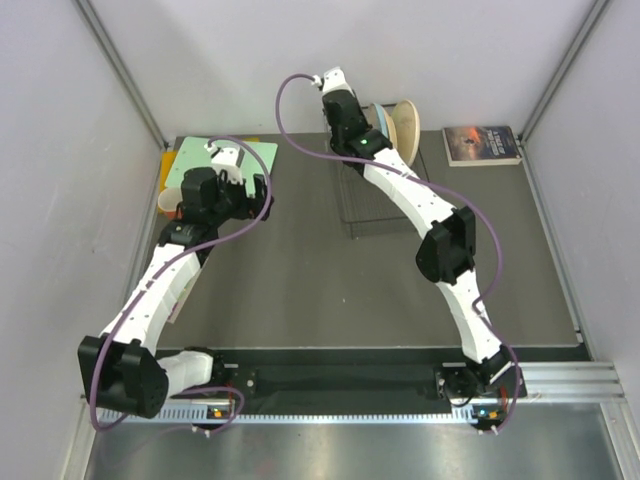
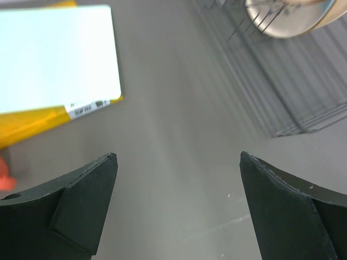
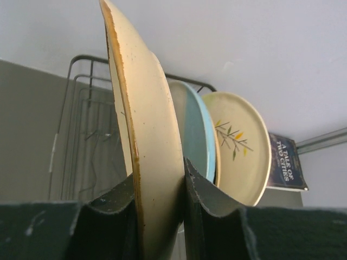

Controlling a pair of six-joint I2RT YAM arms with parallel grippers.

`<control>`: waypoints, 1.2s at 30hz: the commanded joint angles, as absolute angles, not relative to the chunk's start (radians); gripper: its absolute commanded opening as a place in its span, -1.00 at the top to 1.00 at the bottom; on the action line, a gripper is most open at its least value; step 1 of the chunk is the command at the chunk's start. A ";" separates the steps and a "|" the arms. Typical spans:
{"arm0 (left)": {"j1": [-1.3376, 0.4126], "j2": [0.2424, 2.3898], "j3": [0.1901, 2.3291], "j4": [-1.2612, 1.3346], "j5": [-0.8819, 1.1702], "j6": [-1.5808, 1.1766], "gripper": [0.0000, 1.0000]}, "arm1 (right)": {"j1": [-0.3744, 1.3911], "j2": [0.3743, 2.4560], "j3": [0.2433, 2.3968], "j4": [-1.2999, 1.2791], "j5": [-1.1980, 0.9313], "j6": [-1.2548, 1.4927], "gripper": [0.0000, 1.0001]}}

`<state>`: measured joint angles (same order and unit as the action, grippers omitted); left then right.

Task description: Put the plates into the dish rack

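My right gripper (image 3: 157,189) is shut on the rim of a cream plate (image 3: 152,141), held upright on edge over the black wire dish rack (image 3: 81,108). Behind it stand a light blue plate (image 3: 196,130) and a peach-tan plate with a leaf pattern (image 3: 241,141). From above, the right gripper (image 1: 350,125) is at the far end of the dish rack (image 1: 375,205), next to the standing plates (image 1: 405,125). My left gripper (image 2: 179,162) is open over bare table, nothing between its fingers; from above the left gripper (image 1: 258,190) is left of the rack.
A green folder (image 1: 240,152) on a yellow sheet lies at the back left, seen as the pale folder (image 2: 54,54) in the left wrist view. A book (image 1: 482,144) lies at the back right. A cup-like object (image 1: 168,201) sits by the left wall.
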<state>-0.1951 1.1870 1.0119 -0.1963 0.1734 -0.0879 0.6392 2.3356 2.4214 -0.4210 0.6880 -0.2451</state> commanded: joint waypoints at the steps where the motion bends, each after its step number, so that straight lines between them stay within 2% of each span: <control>1: -0.187 1.152 0.991 -0.175 0.178 -0.107 -0.98 | 0.647 2.284 2.453 -0.178 0.793 -0.327 1.00; 36: -0.172 1.131 0.968 -0.153 0.245 -0.160 -0.98 | 0.604 2.407 2.387 -0.150 0.790 -0.384 1.00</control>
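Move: The right hand holds the cream plate upright over the dish rack. The free slot for it lies about 6 cm ahead, 4 cm to the right and 10 cm below. The blue-and-white plate stands just beyond that slot, roughly 6 cm ahead of the hand and 7 cm to its right. The rightmost cream plate is level with it, about 13 cm right. From the idle left hand the slot is some 26 cm ahead, 28 cm right and 7 cm lower. Down about 5 cm in all, the right hand carries the pinched plate into the rack beside the blue-and-white plate. It first rises a centimetre while easing right and forward, then sinks, slowly at first and faster at the end, as the wrist rolls its left side down some 10 degrees. The fingers keep their hold. ##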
